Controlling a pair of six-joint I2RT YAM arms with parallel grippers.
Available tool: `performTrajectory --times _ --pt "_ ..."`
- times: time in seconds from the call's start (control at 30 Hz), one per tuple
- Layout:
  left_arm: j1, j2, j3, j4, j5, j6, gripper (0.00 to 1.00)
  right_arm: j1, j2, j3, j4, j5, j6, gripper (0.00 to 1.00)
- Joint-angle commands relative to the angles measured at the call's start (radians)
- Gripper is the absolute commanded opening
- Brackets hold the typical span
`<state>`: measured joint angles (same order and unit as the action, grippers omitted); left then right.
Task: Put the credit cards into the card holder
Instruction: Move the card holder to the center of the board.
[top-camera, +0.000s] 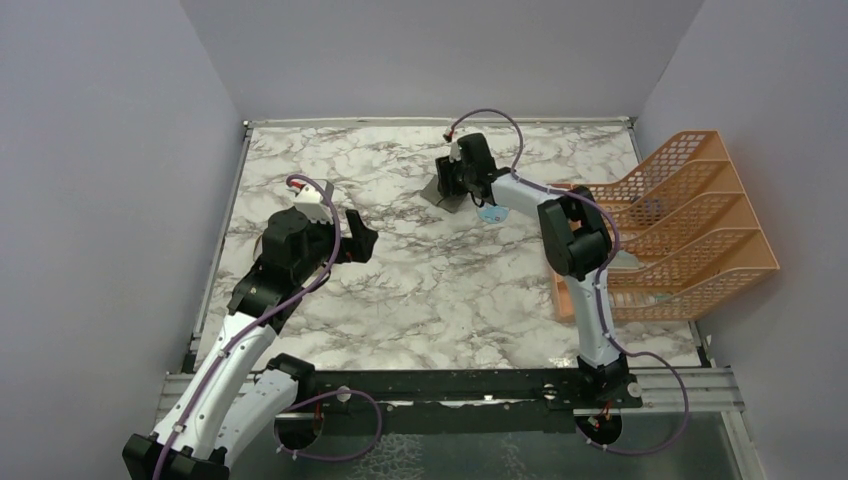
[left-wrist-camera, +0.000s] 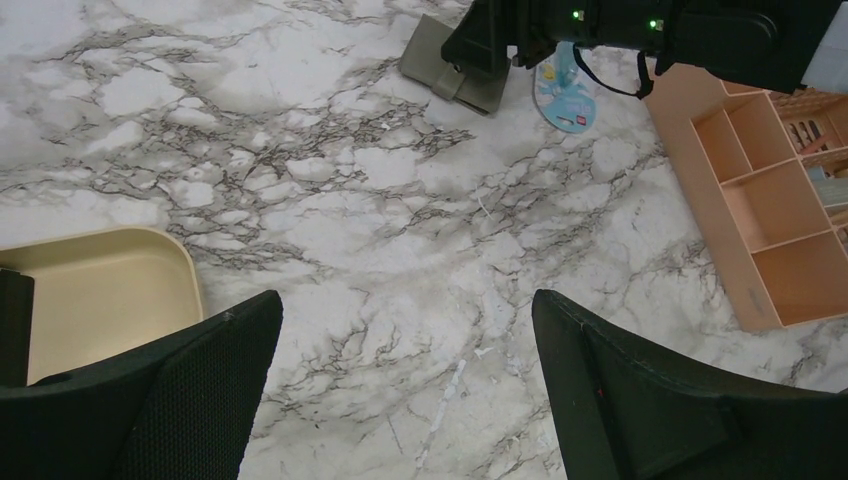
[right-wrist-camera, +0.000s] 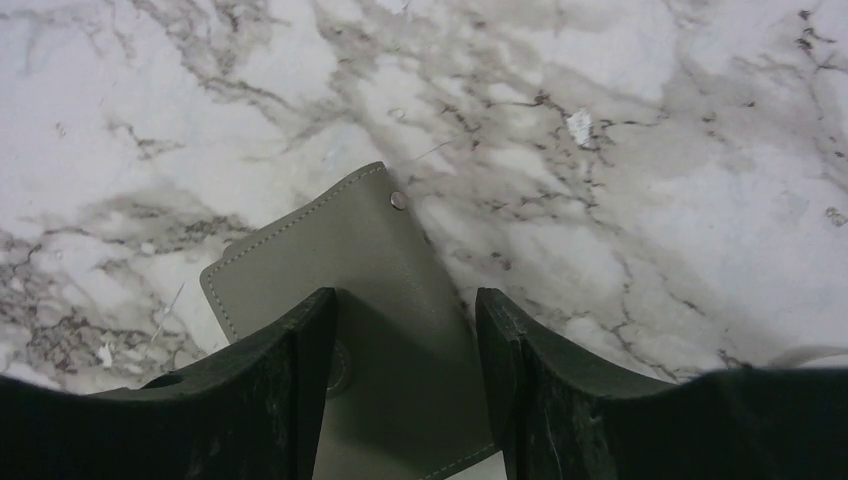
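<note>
The card holder (right-wrist-camera: 380, 260), a flat grey wallet with a metal snap stud, lies on the marble at the back of the table (top-camera: 443, 194), and it also shows in the left wrist view (left-wrist-camera: 440, 62). My right gripper (right-wrist-camera: 405, 300) hovers just over it, open, with its fingertips (right-wrist-camera: 310, 330) straddling the wallet's near part. My left gripper (left-wrist-camera: 405, 305) is open over bare marble at the left (top-camera: 345, 228), holding nothing. No credit cards are in view.
A large orange mesh file rack (top-camera: 690, 230) fills the right side (left-wrist-camera: 760, 210). A light blue-and-white packet (top-camera: 491, 213) lies beside the right wrist (left-wrist-camera: 563, 95). A tan tray (left-wrist-camera: 110, 285) sits by the left gripper. Grey walls close in the table.
</note>
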<state>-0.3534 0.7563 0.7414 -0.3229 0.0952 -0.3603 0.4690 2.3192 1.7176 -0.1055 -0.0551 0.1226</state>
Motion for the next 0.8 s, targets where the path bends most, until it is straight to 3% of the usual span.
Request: performTrajectory --times 0.0,0.33,0.77 --pt "0.003 0.003 0.018 0.003 -0.019 0.023 0.98 0.067 -0.044 -0.136 -0.053 0.014 -0.089 0.53" --pt "0.002 -0.027 0.015 -0.009 -0.064 0.04 0.98 0.187 -0.246 -0.43 0.018 -0.097 -0.22 0.53" --pt "0.004 -0.032 0.011 -0.019 -0.116 0.04 0.98 0.452 -0.367 -0.548 -0.152 -0.011 -0.389 0.53"
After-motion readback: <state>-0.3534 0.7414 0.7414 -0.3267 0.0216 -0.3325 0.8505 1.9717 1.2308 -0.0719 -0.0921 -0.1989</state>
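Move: The card holder lies right under the right hand's fingertips, its middle about 2 cm back of the hand point, 1 cm left and 1 cm below. The middle of the board, where it is going, is some 20 cm back and 6 cm left. The blue pack lies 13 cm to the right and 4 cm back; the orange rack's middle is roughly 50 cm right and 13 cm back. From the left hand, the holder is about 24 cm ahead, 18 cm right and 21 cm below. Already down on the card holder, the right hand drags it back across the marble towards the board's middle, about 21 cm towards the robot and some 9 cm to the left, sliding level with the fingertips still on it. On the way the hand swings about 35 degrees counter-clockwise, and the half-open fingers keep their gap without closing. ##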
